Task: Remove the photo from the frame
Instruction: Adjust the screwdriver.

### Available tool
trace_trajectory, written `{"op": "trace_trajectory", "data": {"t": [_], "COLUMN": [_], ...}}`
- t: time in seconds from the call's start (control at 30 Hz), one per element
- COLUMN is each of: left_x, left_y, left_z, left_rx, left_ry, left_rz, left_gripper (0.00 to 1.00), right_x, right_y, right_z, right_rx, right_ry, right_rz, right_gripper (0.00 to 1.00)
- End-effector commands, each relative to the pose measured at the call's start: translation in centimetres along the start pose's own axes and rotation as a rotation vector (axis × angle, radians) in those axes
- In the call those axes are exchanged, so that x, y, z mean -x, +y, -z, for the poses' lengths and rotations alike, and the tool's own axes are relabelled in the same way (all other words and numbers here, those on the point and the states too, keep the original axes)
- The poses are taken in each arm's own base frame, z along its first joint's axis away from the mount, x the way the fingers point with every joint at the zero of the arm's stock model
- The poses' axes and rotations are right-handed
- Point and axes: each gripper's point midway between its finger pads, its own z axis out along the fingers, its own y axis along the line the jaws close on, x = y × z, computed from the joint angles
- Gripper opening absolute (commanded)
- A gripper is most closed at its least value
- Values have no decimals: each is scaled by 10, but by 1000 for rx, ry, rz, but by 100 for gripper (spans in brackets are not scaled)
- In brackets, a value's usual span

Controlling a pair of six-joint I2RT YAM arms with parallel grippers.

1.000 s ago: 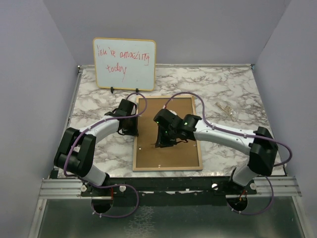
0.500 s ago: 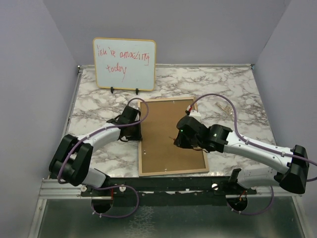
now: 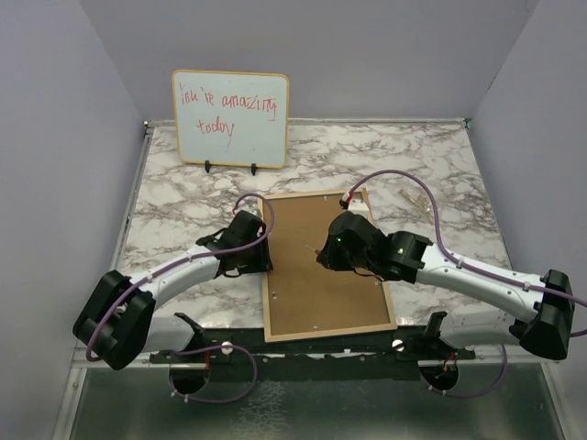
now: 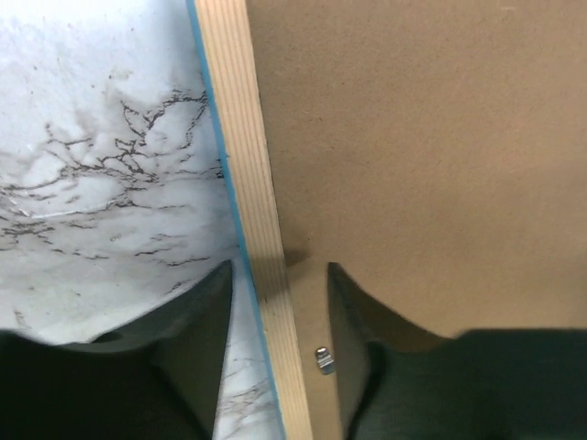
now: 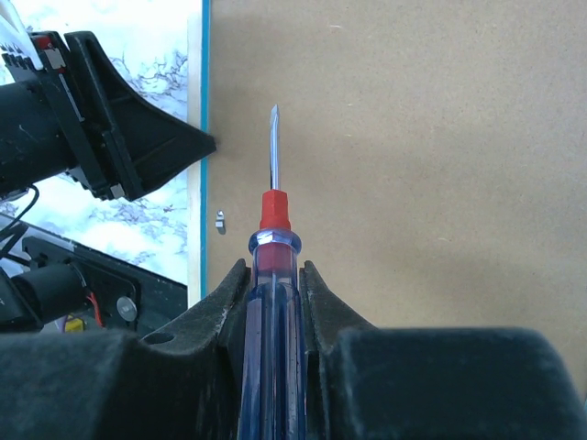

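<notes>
The frame (image 3: 330, 333) lies face down on the marble table, its brown backing board (image 3: 321, 284) facing up. The photo is hidden under that board. My left gripper (image 3: 260, 253) straddles the frame's left wooden rim (image 4: 248, 183), one finger over the marble and the other over the board; the gripper (image 4: 278, 267) is open, with gaps on both sides of the rim. A small metal tab (image 4: 323, 359) sits beside the rim. My right gripper (image 5: 273, 266) is shut on a screwdriver (image 5: 273, 229) with a blue handle and red collar. Its blade hovers over the board near the left rim.
A small whiteboard (image 3: 231, 119) with red handwriting stands at the back left. A small clear object (image 3: 417, 203) lies on the marble at the back right. Purple walls close in the table on three sides. The arm bases sit on a metal rail at the near edge.
The frame has slid and turned slightly counterclockwise, toward the right and near edge. My left gripper's jaws have parted from the rim. The right arm swung right and higher, still carrying the screwdriver.
</notes>
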Motion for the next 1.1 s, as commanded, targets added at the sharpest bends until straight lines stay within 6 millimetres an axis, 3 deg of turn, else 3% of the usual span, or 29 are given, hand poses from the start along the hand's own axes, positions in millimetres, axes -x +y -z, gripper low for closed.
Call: {"op": "trace_trajectory", "data": {"t": [0.0, 0.23, 0.37, 0.43, 0.5, 0.57, 0.63, 0.8, 0.93, 1.07], "left_x": [11, 36, 56, 69, 80, 98, 107, 78, 48, 28], "left_y": [-7, -9, -23, -31, -40, -42, -57, -125, -144, -154], "left_z": [6, 19, 36, 48, 63, 80, 98, 159, 193, 203], "left_rx": [-10, 37, -4, -53, -128, -221, -366, -888, -1154, -1206], "left_ry": [-30, -85, -146, -172, -184, -207, -215, -127, -17, 26], "left_rz": [-19, -71, -116, -151, -183, -211, -282, -562, -628, -662], "left_gripper": [50, 56, 65, 72, 75, 79, 80, 87, 88, 88], "right_x": [-2, -3, -7, -8, -4, 6, 10, -10, -14, -7], "right_y": [5, 5, 15, 19, 9, 2, 6, 45, 57, 62], "right_z": [3, 9, 12, 16, 17, 20, 32, 83, 112, 118], "right_rx": [50, 89, 149, 184, 199, 297, 455, 843, 988, 1004], "right_ry": [-15, -24, 0, 21, 56, 63, 77, 176, 199, 181], "right_rz": [-21, -39, 21, 68, 40, -2, 19, 241, 360, 392], "right_gripper": [1, 1, 1, 1, 1, 1, 1, 1, 1, 1]}}
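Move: The screwdriver, gripped in the right hand with its blade poking forward, left and down, has its middle about 12 cm to the left hand's right, 11 cm above it and 1 cm back. From the left hand, the frame's left edge lies straight below by some 2 cm, and a metal clip about 6 cm back and 2 cm right. From the right hand, the screwdriver's middle sits about 2 cm ahead, 1 cm left and 2 cm below. The left hand opens wide and leaves the frame's left edge, rising some 21 cm, first with a forward reach, then swinging back and right towards the screwdriver as its fingers tip up to point rightward. Keeping its grip on the handle, the right hand rises about 7 cm and draws back nearly as far, turning counter-clockwise and tilting up so the blade points left, without the left fingers touching it. ##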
